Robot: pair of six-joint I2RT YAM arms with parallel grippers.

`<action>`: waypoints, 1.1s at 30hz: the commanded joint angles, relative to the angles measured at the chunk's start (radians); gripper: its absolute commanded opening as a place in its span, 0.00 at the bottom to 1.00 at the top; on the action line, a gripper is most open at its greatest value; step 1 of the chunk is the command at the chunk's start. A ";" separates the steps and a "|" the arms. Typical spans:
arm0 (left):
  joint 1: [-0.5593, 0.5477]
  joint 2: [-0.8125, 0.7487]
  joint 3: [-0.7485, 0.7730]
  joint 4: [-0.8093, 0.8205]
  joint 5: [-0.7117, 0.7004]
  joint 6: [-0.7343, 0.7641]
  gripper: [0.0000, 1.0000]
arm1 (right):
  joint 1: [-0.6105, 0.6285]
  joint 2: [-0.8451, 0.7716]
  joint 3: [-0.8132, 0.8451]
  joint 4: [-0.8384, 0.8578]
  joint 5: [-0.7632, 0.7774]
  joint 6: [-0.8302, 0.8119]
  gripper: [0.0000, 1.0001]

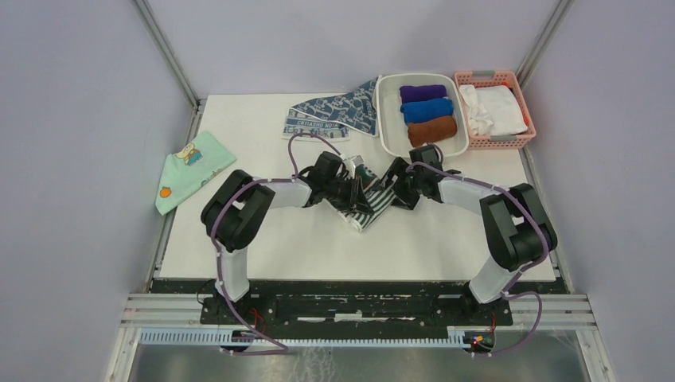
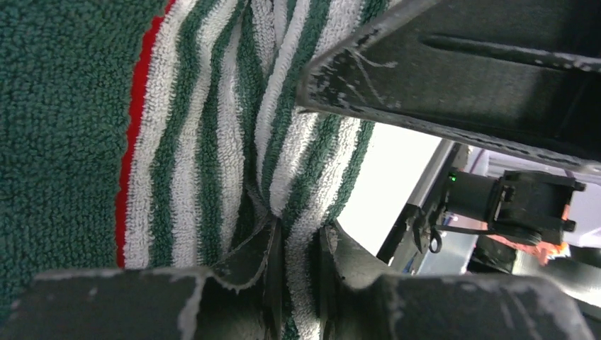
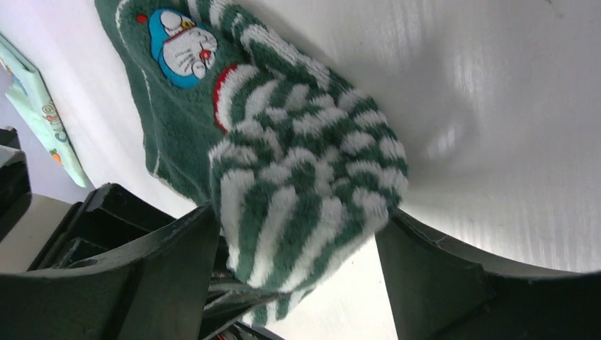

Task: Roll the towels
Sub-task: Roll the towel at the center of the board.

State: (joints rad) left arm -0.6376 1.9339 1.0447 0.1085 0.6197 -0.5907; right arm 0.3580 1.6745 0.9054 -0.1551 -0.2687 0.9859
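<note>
The dark green-and-white striped towel point(image 1: 364, 210) lies bunched at the table's middle, between both grippers. In the left wrist view my left gripper point(image 2: 301, 235) is shut on a narrow fold of this striped towel point(image 2: 205, 142). My right gripper point(image 3: 298, 244) stands open, and the towel's bunched striped end point(image 3: 305, 184) sits between its wide-spread fingers point(image 3: 159, 262). A cartoon patch shows on the towel's plain green part. The blue-grey patterned towel point(image 1: 338, 111) lies flat at the back of the table, away from both grippers.
A white bin point(image 1: 390, 131) at the back right holds purple, blue and brown rolls. Beside it stands a pink basket point(image 1: 521, 95) with white cloth. A mint-green cartoon cloth point(image 1: 191, 169) lies at the table's left edge.
</note>
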 commanded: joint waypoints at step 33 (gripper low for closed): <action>-0.276 -0.336 -0.052 -0.320 -0.889 0.104 0.72 | 0.059 0.173 0.287 -0.378 0.194 0.035 0.25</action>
State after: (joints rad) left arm -0.8078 1.6810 0.9642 -0.0662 0.1516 -0.5938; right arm 0.4088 1.8191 1.1446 -0.4664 -0.1341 1.0382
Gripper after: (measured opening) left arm 0.704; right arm 0.345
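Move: At the left fingertips is the roll's left-hand part, already pinched. The roll's right end lies about 7 cm to their right and 4 cm ahead; that end sits between the wide-open right fingers, about 2 cm below the right hand point. The unrolled green flap spreads roughly 5 cm ahead and 3 cm left of the left hand. From the right hand, the white bin stands some 20 cm ahead and 9 cm to the right. Sinking about 1.5 cm over the roll's right end, the right hand closes its fingers until they pinch the terry, shifting a little right as they shut, then comes back left about 1.5 cm with the fingers tipping steeper. The left keeps its pinch, easing about 1 cm right, then opens, lets go and lifts about 2 cm, drawing slightly back and left. ##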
